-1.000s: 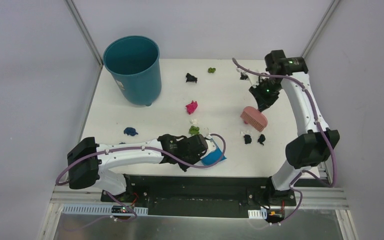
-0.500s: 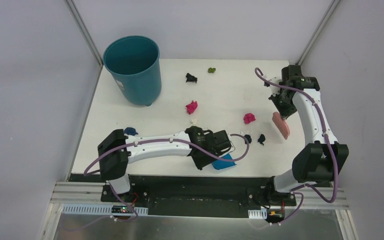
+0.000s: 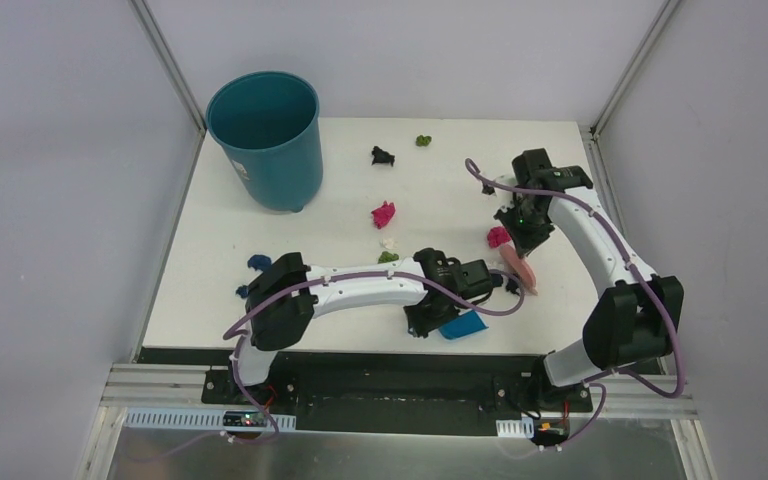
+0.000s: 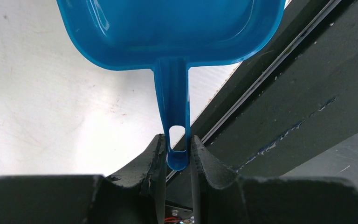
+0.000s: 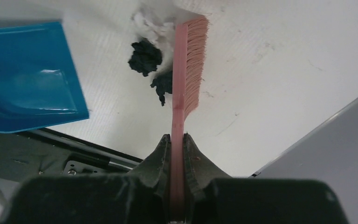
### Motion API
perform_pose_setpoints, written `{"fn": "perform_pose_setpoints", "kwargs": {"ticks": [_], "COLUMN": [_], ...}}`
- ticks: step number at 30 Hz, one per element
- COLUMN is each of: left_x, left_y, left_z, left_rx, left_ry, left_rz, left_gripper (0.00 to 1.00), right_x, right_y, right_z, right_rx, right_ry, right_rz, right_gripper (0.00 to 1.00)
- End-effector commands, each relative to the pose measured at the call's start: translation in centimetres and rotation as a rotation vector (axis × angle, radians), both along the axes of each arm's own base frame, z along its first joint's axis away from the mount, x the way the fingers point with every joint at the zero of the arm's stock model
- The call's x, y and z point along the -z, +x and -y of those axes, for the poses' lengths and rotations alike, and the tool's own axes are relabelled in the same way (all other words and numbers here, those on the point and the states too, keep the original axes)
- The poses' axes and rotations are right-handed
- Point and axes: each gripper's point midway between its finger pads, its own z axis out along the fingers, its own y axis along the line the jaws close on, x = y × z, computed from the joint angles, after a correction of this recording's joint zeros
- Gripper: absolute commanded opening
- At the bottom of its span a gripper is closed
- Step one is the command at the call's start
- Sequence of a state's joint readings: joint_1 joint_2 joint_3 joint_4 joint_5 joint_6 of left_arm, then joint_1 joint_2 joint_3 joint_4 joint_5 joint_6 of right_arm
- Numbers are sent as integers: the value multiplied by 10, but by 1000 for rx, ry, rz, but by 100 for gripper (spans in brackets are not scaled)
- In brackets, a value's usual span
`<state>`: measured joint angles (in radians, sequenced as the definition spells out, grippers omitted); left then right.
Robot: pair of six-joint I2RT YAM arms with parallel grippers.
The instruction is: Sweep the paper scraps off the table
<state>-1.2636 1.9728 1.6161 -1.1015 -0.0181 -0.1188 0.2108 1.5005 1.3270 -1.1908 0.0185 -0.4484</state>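
My left gripper (image 4: 177,149) is shut on the handle of the blue dustpan (image 4: 168,28), which lies at the table's near edge (image 3: 463,325). My right gripper (image 5: 177,140) is shut on the pink brush (image 5: 189,70). Its smooth back faces two black paper scraps (image 5: 145,57) and a white one (image 5: 151,25), just right of the dustpan (image 5: 25,77). From above, the brush (image 3: 520,268) lies between a magenta scrap (image 3: 498,236) and the dustpan. More scraps lie apart on the table (image 3: 440,190): magenta (image 3: 383,214), black (image 3: 382,155), olive-green (image 3: 423,140), dark blue (image 3: 258,262).
A teal round bin (image 3: 268,135) stands at the far left corner. A black strip (image 3: 360,360) runs along the near edge right beside the dustpan. Grey walls close the table on three sides.
My right arm swung the brush from the far right in toward the dustpan, pushing scraps along. My left arm carried the dustpan to the right along the near edge.
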Motion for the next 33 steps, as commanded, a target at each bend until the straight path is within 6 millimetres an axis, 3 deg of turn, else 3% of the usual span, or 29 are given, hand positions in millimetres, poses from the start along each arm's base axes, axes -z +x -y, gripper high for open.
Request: {"fn": "perform_pose_setpoints", "kwargs": {"ticks": [1, 5, 9, 14, 19, 26, 33], "left_x": [-12, -7, 1, 2, -16, -39, -43], "left_y": [3, 9, 17, 18, 15, 6, 8], "left_z": [17, 22, 27, 18, 2, -32, -59], "left_rx": [2, 4, 14, 6, -25, -58, -109], "left_ry": [-45, -43, -45, -32, -70, -88, -7], "left_rz": [-3, -2, 25, 45, 75, 93, 81], "left_gripper": [0, 0, 0, 0, 0, 0, 0], "right_x": [-3, -13, -49, -77, -85, -109, -106], "right_y": [-17, -38, -67, -66, -40, 22, 85], "right_z": [-36, -66, -97, -97, -70, -28, 14], "right_rx": [-7, -36, -62, -33, -18, 22, 53], "right_ry": [161, 314, 517, 527, 386, 206, -55], "right_rz": [-45, -142, -273, -215, -72, 170, 342], "right_gripper": [0, 0, 0, 0, 0, 0, 0]}}
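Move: The two black scraps lie just left of the brush I hold in my right hand, about 4 cm to that hand's left, 2 cm back and 12 cm below. A white scrap sits some 5 cm farther out than the black ones, and a pink one about 10 cm farther out. The dustpan's middle is roughly 12 cm left and 6 cm back of my right hand. From my left hand, which grips the dustpan's handle, the black scraps are about 17 cm right, 10 cm ahead and 6 cm below. With my right hand I sweep the brush left and back, some 8 cm across, its lower end swinging left about 25 degrees, to drive the black scraps into the dustpan; then I lift it about 10 cm, going forward and back right as it tilts upright again. My left hand nudges the dustpan 2 cm right to meet the brush, sinks slightly, then carries it about 6 cm left and up. Both grips keep hold. ##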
